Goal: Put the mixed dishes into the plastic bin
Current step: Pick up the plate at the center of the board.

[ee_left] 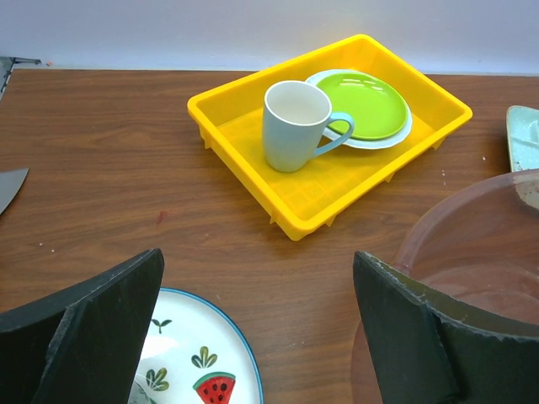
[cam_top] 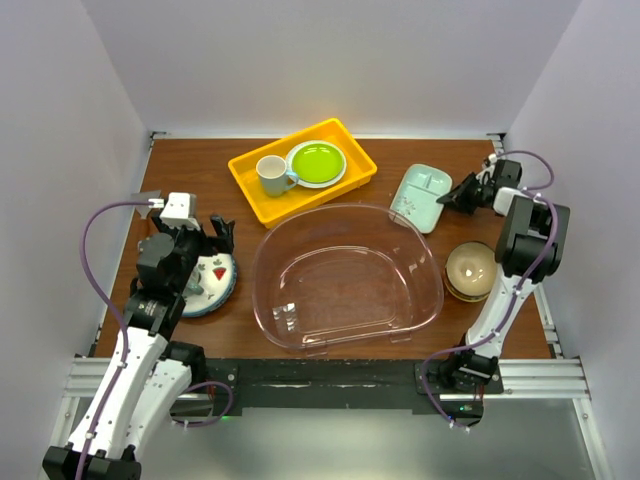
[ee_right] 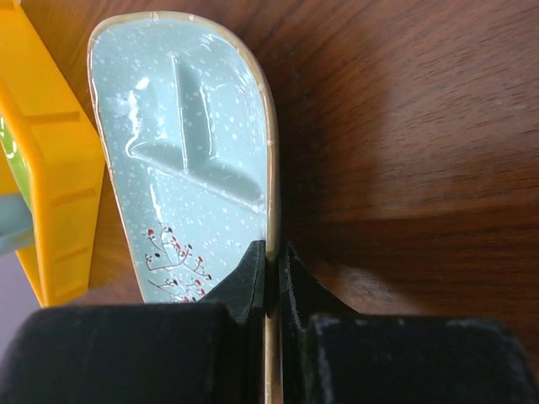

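Observation:
The mint-green divided tray [cam_top: 421,196] [ee_right: 189,160] lies at the back right of the table, and my right gripper [cam_top: 462,196] [ee_right: 271,257] is shut on its right rim. A white plate with a watermelon motif [cam_top: 213,283] [ee_left: 194,358] sits at the left, with my left gripper [cam_top: 215,236] [ee_left: 257,337] open above its far edge, nothing between the fingers. A tan bowl [cam_top: 471,269] stands at the right beside the right arm. The clear plastic bin [cam_top: 345,277] [ee_left: 480,252] is in the middle of the table with nothing in it.
A yellow tray [cam_top: 302,168] [ee_left: 328,126] at the back holds a pale blue-grey mug [cam_top: 272,176] [ee_left: 295,124] and a lime-green plate [cam_top: 317,162] [ee_left: 364,103]. White walls enclose the table on three sides.

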Controlling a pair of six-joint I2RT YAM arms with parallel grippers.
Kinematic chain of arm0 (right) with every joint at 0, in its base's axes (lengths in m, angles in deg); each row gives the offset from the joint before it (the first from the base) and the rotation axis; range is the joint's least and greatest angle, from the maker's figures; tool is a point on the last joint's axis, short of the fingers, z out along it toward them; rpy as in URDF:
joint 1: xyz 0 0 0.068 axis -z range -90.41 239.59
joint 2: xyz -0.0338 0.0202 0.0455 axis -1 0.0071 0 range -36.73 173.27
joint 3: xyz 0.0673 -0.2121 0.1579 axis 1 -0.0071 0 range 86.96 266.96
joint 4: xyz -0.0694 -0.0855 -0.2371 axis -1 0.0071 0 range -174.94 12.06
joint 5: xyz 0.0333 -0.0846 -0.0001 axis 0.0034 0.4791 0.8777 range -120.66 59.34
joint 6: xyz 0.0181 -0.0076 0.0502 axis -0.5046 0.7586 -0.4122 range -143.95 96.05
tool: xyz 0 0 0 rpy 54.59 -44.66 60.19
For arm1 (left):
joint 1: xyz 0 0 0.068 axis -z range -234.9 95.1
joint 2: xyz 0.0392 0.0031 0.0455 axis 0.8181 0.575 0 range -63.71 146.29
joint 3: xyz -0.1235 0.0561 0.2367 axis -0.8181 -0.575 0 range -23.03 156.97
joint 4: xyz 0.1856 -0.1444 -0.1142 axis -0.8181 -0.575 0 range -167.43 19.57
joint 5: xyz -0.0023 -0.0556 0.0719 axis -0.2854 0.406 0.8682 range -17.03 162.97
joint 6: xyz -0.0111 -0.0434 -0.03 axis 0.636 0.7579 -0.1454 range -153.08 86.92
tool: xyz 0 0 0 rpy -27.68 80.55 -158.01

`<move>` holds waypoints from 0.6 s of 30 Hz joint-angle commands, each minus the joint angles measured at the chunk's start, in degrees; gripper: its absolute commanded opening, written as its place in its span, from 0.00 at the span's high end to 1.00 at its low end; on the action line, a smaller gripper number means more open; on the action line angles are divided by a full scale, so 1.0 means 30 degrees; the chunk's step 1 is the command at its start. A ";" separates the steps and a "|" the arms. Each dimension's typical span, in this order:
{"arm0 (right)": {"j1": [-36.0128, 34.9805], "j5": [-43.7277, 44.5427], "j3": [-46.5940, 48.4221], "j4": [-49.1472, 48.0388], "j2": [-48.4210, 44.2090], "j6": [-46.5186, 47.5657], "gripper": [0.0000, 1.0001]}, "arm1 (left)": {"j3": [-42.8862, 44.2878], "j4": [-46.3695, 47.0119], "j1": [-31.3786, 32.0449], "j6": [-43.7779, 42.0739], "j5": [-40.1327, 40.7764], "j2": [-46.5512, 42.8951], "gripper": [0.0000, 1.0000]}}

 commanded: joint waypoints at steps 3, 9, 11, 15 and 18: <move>0.0649 -0.2904 -0.0572 -0.3458 -0.3140 -0.1750 1.00 | 0.0319 0.0914 -0.0139 -0.0432 -0.0191 -0.0016 0.00; 0.1030 -0.4280 -0.0781 -0.5363 -0.4490 -0.3566 1.00 | 0.0319 0.0915 -0.0139 -0.0461 -0.0220 0.0013 0.00; 0.1147 -0.4546 -0.0634 -0.5570 -0.5047 -0.3861 1.00 | 0.0319 0.0915 -0.0139 -0.0461 -0.0220 0.0013 0.00; 0.1177 -0.5102 -0.0369 -0.5921 -0.5984 -0.4503 1.00 | 0.0319 0.0914 -0.0139 -0.0461 -0.0249 -0.0045 0.00; 0.1176 -0.5601 -0.0457 -0.6332 -0.6746 -0.4973 1.00 | 0.0319 0.0943 -0.0139 -0.0490 -0.0249 -0.0104 0.00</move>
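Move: Between the right fingers, already pinched by its right-hand rim, is the teal plate, its middle about 5 cm to the left and 1 cm ahead at hand height. The clear plastic bin's middle is some 27 cm left and 19 cm back; the stacked bowls lie about 18 cm back and 5 cm right; the yellow tray is roughly 38 cm left and 9 cm farther out. From the left hand, the plate is about 22 cm ahead, 52 cm right and 22 cm lower. Rising almost straight up from the board by about 14 cm, slowly at first and then fast, the right hand takes the teal plate with it. The wrist tips the fingers up by some 20 degrees, from pointing steeply down to a flatter slant, while they stay shut on the rim. ##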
